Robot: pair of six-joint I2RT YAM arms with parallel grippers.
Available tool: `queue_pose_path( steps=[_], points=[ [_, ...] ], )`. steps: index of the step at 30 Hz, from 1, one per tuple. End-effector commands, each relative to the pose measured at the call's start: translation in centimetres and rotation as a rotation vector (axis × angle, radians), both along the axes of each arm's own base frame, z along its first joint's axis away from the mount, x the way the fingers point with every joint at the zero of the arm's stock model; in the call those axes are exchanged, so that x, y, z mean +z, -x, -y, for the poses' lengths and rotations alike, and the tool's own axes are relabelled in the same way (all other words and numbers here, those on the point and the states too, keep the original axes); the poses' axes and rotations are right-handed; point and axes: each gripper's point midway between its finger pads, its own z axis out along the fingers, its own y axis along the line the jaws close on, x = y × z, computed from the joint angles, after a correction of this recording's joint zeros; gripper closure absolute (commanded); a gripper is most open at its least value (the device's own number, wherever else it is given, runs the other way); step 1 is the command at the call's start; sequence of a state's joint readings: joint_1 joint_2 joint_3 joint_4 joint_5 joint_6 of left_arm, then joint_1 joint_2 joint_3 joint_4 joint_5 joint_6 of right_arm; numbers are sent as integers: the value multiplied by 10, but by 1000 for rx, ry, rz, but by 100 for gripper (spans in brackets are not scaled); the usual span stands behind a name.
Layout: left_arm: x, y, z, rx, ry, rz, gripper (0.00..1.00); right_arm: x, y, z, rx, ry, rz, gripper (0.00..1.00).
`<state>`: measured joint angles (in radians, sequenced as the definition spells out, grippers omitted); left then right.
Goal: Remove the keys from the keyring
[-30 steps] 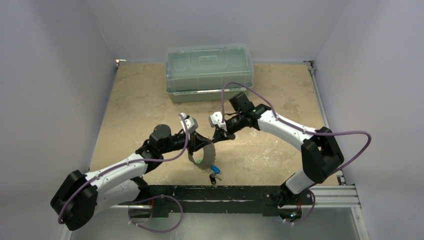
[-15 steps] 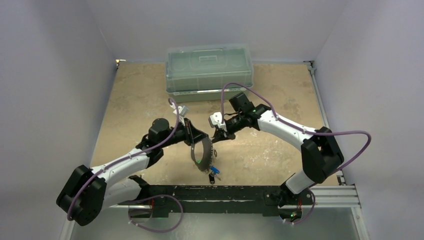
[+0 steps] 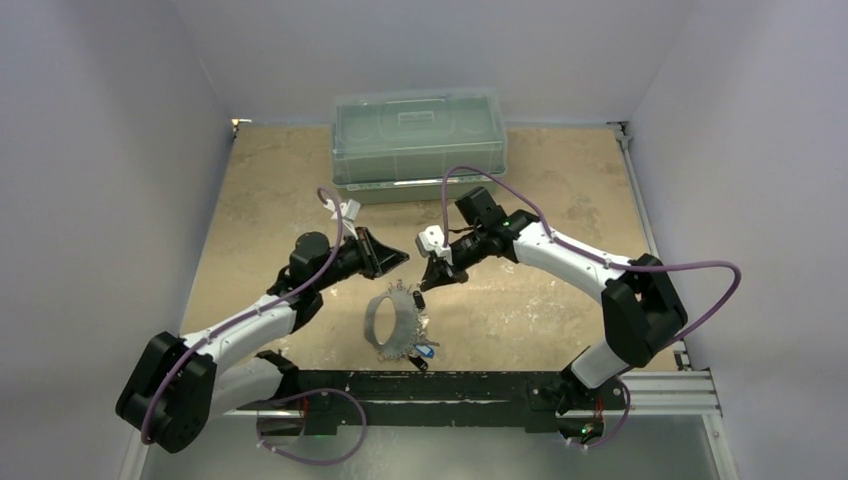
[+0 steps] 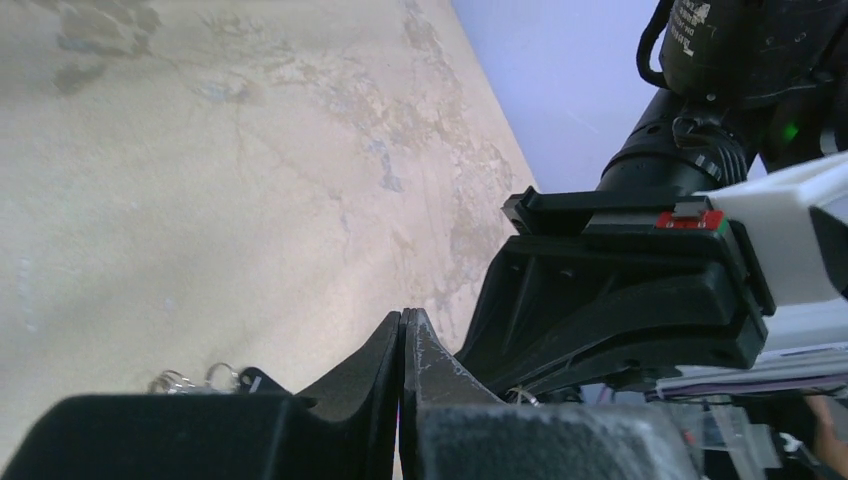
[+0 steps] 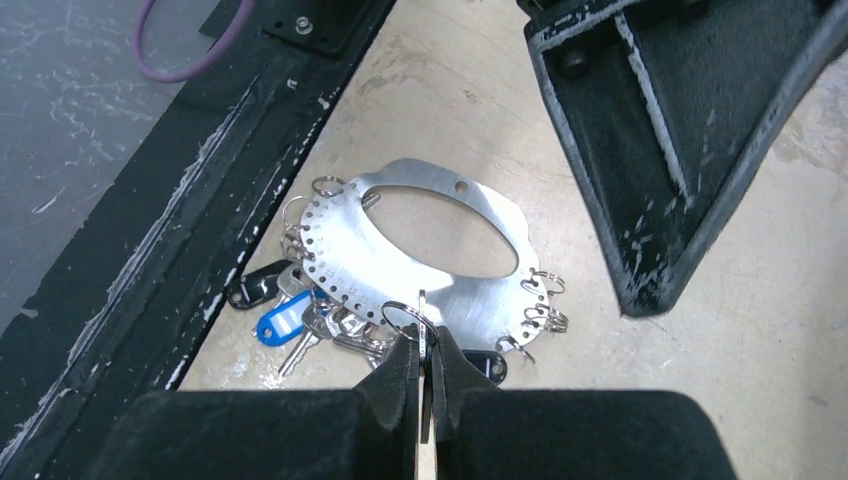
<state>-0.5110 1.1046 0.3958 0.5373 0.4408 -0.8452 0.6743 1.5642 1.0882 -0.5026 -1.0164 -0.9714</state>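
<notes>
The keyring (image 3: 380,318) is a flat silver oval plate with a row of small holes. It lies on the table between the arms and also shows in the right wrist view (image 5: 350,235). Several keys (image 3: 424,350) with blue (image 5: 280,322) and black tags bunch at its near edge. My right gripper (image 5: 422,345) is shut on a thin key held edge-on with a small split ring (image 5: 400,314), just above the plate. I cannot tell if that ring still joins the plate. My left gripper (image 4: 402,316) is shut and empty, raised beside the right one (image 3: 428,282).
A clear plastic box (image 3: 418,145) with a lid stands at the back of the table. A black rail (image 3: 480,385) runs along the near edge, close to the keys. Grey walls close in the left, right and back sides.
My left gripper has come away from the keyring and drawn back and slightly to the left. The keyring has dropped flat onto the table. The right gripper has hardly moved.
</notes>
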Motion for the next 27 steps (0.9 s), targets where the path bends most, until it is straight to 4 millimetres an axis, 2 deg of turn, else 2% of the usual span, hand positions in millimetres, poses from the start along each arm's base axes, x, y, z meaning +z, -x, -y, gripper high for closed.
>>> queue_pose_path(
  steps=[1, 2, 7, 9, 12, 16, 22, 24, 27],
  points=[
    [25, -12, -9, -5, -38, 180, 95, 19, -10, 4, -40, -66, -24, 100],
    [22, -10, -10, -27, -63, 195, 84, 20, -14, 6, -55, -71, -37, 100],
    [5, -9, -19, -101, -191, 204, 55, 22, -28, 20, -132, -88, -102, 100],
    [3, -8, -22, -155, -250, 237, 39, 22, -34, 27, -175, -90, -130, 100],
    [-2, -9, -30, -205, -378, 245, 24, 17, -46, 42, -261, -57, -154, 100],
    [-5, -6, -44, -278, -539, 283, 10, 10, -60, 67, -359, 27, -151, 100],
    [-14, -2, -71, -346, -750, 338, 3, -26, -78, 116, -541, 277, -120, 100],
    [-12, -1, -76, -356, -792, 354, 1, -40, -76, 134, -581, 366, -108, 100],
    [-23, 3, -89, -391, -874, 320, 1, -57, -75, 154, -635, 455, -61, 100]
  ],
)
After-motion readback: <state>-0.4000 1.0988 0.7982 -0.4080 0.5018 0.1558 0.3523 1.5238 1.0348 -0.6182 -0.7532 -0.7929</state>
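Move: The right hand, with a small loose ring and what looks like its key already in its fingers, has bare table some 14 cm below, about 9 cm ahead and 14 cm to its right. The keyring plate lies about 5 cm back and 6 cm left of it, a black tag 2 cm left and level ahead, a blue tag 11 cm back. From the left hand, shut and empty, the plate is about 8 cm back, 4 cm left and 16 cm down. Still pinching the small ring, the right hand carries it away from the keyring plate, about 12 cm to the right and 8 cm forward, sinking late on and turning some 30 degrees clockwise. The left hand meanwhile opens from shut to wide, shifts about 6 cm left, and swings its fingers steeply downward above the table by the plate's far side, touching nothing. ##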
